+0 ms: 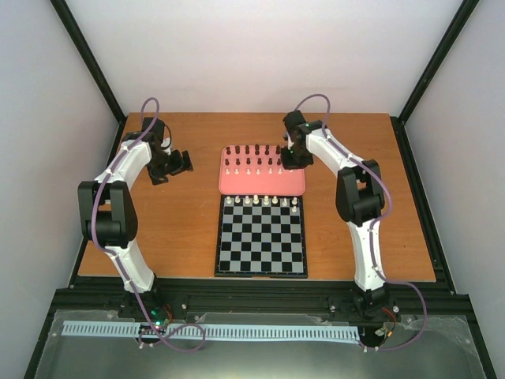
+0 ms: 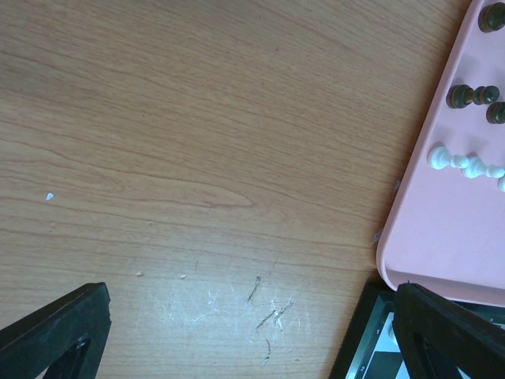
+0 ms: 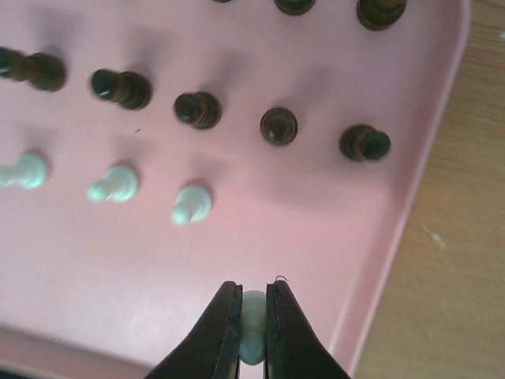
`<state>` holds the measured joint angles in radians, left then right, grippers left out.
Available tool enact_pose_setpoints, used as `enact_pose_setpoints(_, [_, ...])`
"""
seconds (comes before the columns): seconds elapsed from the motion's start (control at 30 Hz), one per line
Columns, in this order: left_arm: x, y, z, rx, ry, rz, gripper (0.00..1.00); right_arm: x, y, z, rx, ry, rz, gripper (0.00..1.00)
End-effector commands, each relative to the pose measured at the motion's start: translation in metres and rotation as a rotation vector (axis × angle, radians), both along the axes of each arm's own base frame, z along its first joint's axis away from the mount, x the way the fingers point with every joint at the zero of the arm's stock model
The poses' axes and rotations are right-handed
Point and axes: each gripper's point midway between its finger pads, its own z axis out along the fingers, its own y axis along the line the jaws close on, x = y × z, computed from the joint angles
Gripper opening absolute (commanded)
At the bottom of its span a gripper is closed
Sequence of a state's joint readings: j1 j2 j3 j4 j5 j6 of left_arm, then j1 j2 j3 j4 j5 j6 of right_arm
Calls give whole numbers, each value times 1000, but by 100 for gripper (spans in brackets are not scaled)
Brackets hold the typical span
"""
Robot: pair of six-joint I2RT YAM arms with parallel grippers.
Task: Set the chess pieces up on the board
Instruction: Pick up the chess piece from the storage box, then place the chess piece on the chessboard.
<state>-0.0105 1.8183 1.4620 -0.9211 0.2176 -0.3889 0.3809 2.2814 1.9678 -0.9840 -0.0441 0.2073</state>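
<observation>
My right gripper (image 3: 252,320) is shut on a cream-white chess piece (image 3: 253,324) over the right end of the pink tray (image 3: 316,237). Ahead of it on the tray stand a row of white pieces (image 3: 192,204) and a row of dark pieces (image 3: 279,125). From above, the right gripper (image 1: 293,155) sits at the tray's right edge. The board (image 1: 262,237) lies in front of the tray, with several white pieces (image 1: 264,200) along its far row. My left gripper (image 1: 185,162) hangs open over bare wood left of the tray, its fingers (image 2: 55,324) wide apart with nothing between them.
The pink tray (image 1: 261,183) touches the board's far edge. Its corner (image 2: 410,237) and the board's black border (image 2: 359,339) show at the right of the left wrist view. The wooden table (image 1: 173,229) extends left and right. Black frame rails run along the near edge.
</observation>
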Motion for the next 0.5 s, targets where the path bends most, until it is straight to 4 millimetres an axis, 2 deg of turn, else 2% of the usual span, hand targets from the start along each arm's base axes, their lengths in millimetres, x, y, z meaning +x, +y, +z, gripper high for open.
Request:
enact_pose_setpoints(0.0, [7, 0, 10, 3, -26, -8, 100, -22, 6, 46, 58, -40, 10, 5])
enact_pose_setpoints(0.17, [6, 0, 11, 3, -30, -8, 100, -64, 15, 58, 63, -37, 59, 5])
enact_pose_setpoints(0.33, [7, -1, 12, -2, -32, -7, 100, -114, 21, 53, 43, -18, 113, 5])
enact_pose_setpoints(0.47, [7, -2, 12, -8, -35, -7, 100, -143, 24, 44, 57, -9, 124, 5])
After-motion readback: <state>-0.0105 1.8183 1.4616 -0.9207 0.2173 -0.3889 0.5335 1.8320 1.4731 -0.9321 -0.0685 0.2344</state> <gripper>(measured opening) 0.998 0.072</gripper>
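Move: The right hand already holds a white pawn just clear of the storage box. The square it is bound for, second row of the board, seems to lie about 12 cm back, 2 cm left and 5 cm below. The white pawn already placed stands 3 cm to the right of that square, and a white back-row piece 3 cm beyond it. In the box, the next white pawn stands 2 cm ahead and 3 cm left of the hand. From the left hand the square is some 32 cm right and 7 cm back. Keeping the white pawn pinched between its nearly shut fingers, the right hand lifts about 5 cm while starting back, then sweeps quickly back out of the storage box and over its near edge to the top rows of the board. In all it goes some 13 cm back and a little left, turning slightly counter-clockwise with the fingers still pointing down, and it has begun to sink by about a centimetre at the end. ##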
